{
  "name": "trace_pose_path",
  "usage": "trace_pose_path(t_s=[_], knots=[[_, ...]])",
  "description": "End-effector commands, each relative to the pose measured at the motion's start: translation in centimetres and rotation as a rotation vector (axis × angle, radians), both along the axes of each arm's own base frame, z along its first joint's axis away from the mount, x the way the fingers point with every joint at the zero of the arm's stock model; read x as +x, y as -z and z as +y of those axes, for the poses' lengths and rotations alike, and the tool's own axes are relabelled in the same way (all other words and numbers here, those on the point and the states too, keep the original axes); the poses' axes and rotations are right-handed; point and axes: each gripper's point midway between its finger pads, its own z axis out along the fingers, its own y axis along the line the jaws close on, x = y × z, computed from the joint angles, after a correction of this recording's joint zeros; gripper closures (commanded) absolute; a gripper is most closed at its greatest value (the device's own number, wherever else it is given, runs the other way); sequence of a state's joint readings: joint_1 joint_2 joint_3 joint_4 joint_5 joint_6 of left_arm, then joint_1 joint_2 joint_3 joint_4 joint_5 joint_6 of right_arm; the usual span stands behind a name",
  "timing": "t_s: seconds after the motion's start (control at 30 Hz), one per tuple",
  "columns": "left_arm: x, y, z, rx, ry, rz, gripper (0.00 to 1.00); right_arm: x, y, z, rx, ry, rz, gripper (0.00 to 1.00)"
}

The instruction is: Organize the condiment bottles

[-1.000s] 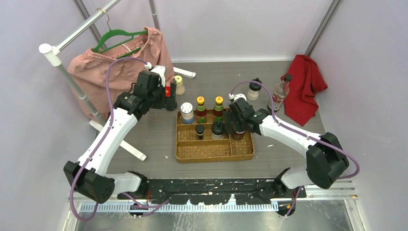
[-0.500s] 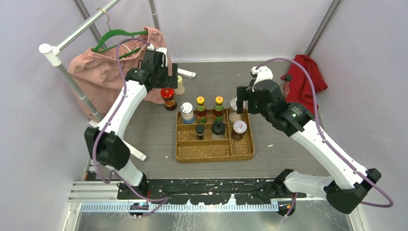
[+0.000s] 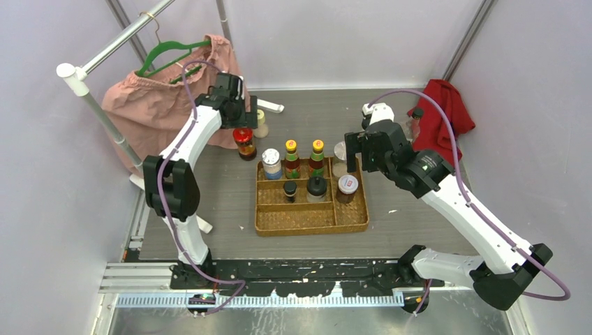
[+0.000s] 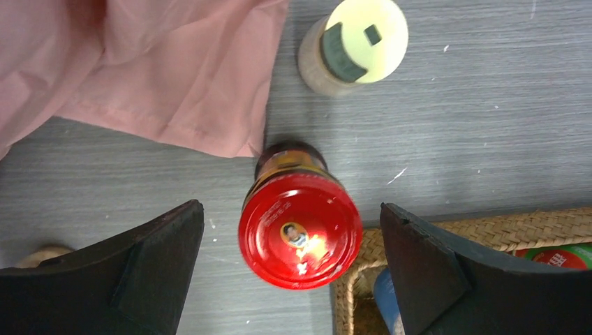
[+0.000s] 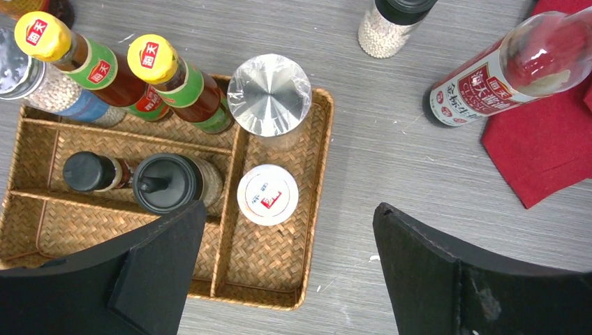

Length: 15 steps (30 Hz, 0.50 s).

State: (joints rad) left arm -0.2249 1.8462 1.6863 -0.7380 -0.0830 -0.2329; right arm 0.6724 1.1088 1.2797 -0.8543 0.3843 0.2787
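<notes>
A tan woven tray (image 3: 311, 218) holds a silver-lidded shaker (image 3: 271, 164), two yellow-capped bottles (image 3: 291, 159), a clear silver-topped shaker (image 5: 269, 95), a white-lidded jar (image 5: 267, 195) and two black-capped bottles (image 5: 167, 183). A red-lidded jar (image 4: 300, 230) stands on the table just left of the tray. My left gripper (image 4: 291, 207) hovers open above it, a finger on each side and clear of it. A cream-lidded shaker (image 4: 352, 45) stands behind. My right gripper (image 5: 290, 208) hangs open high over the tray's right edge. A black-capped shaker (image 5: 391, 21) and a red-labelled bottle (image 5: 502, 73) stand outside the tray.
A pink garment (image 3: 160, 98) on a green hanger hangs from a white rack (image 3: 84, 84) at the back left, its hem close to the red-lidded jar. A red cloth (image 3: 440, 125) lies at the back right, under the red-labelled bottle's top.
Both grippers have moved. The right one left the white-lidded jar standing in the tray and drew back upward. The left one came down toward the red-lidded jar, which stands on the table.
</notes>
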Motion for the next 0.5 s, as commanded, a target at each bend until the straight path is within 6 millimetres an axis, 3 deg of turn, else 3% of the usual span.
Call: trace_pose_path(t_s=[0.0, 0.47], knots=[[3.3, -2.6, -1.8, -0.056, 0.067, -0.119, 0.03, 0.3, -0.4, 0.4, 0.006, -0.013, -0.020, 0.04], [9.1, 0.2, -4.7, -0.096, 0.187, -0.155, 0.04, 0.4, 0.2, 0.3, -0.021, -0.018, -0.002, 0.04]])
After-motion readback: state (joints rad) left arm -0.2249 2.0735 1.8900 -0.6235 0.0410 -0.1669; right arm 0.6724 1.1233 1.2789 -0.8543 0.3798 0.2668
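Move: The yellow-capped bottle stands about 10 cm ahead of the open left hand and 5 cm to its right, its middle some 10 cm below. The red-lidded jar is directly beneath that hand, its middle about 9 cm down; the white-lidded jar in the tray's far left corner lies 7 cm back and 8 cm right of the hand, about 10 cm below. From the right hand the yellow-capped bottle is some 29 cm ahead, 27 cm left and 21 cm below. From over the red-lidded jar, the left hand travels about 7 cm forward and half as far to its right towards the yellow-capped bottle, staying nearly level at first and easing down a centimetre or two only at the end. On the way the wrist turns clockwise by some 10 degrees and the fingers tip up slightly, staying wide open so that they come to straddle the line to the yellow cap from just short of it, without touching the bottle. ##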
